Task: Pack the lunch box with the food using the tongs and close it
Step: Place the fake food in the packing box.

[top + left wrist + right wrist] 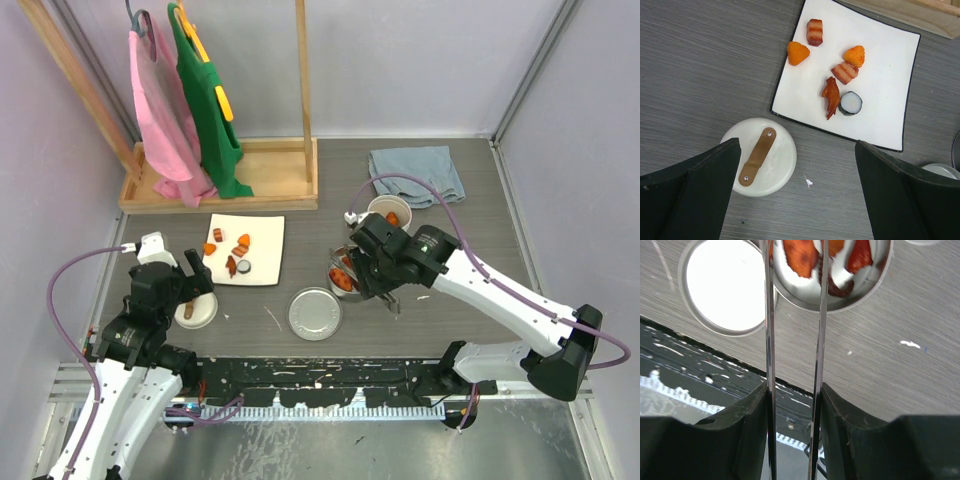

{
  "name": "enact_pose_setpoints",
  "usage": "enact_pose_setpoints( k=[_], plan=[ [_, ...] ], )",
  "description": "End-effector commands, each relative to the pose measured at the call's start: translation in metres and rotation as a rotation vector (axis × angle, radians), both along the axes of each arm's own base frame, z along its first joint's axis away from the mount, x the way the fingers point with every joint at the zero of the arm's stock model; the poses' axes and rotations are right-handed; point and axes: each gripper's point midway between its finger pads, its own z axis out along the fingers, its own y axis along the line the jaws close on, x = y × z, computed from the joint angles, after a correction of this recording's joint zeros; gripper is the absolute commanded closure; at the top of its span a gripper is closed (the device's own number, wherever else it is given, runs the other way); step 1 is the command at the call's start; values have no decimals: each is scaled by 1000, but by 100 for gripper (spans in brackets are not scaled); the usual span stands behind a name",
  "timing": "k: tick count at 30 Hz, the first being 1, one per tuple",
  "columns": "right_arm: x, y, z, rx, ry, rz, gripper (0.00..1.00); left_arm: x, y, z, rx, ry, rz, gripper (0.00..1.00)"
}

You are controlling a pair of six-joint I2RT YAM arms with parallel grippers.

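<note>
My right gripper (792, 405) is shut on the tongs (819, 340), one finger pressing each thin arm, and the arms stand a little apart. The tongs' tips reach over the steel tin (867, 292), which holds orange and red food pieces (799, 257). The flat steel lid (725, 285) lies beside the tin. From above, the right gripper (370, 265) hangs by the tin (343, 275), with the white tub (388, 212) behind it. My left gripper (797, 195) is open above the table, next to the white lid (762, 157) with its brown handle. More food (831, 95) lies on the white plate (890, 90).
A wooden rack (270, 170) with pink and green aprons stands at the back left. A blue cloth (415, 175) lies at the back right, behind the tub. The flat steel lid (315, 313) sits near the front edge between the arms.
</note>
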Motion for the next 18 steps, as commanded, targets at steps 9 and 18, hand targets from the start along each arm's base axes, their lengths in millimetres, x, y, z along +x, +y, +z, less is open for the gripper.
enact_pose_setpoints(
  k=[9, 18],
  plan=[
    [34, 102, 48, 368, -59, 68, 55, 5, -1, 11, -14, -38, 3, 2],
    [46, 170, 38, 294, -74, 182, 55, 5, 1, 11, -11, -40, 15, 2]
  ],
)
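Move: The right hand, holding the tongs, goes for the food left on the square plate, about 27 cm to its left, 6 cm ahead and 15 cm below. The metal bowl lies about 2 cm ahead and 2 cm left, the round plate some 11 cm left and 7 cm back, the white canister some 15 cm ahead and 6 cm right. From the left hand, that food is roughly 5 cm ahead and 7 cm right. The right hand keeps its tongs and sweeps about 13 cm left, slightly forward, from the bowl towards the square plate. ##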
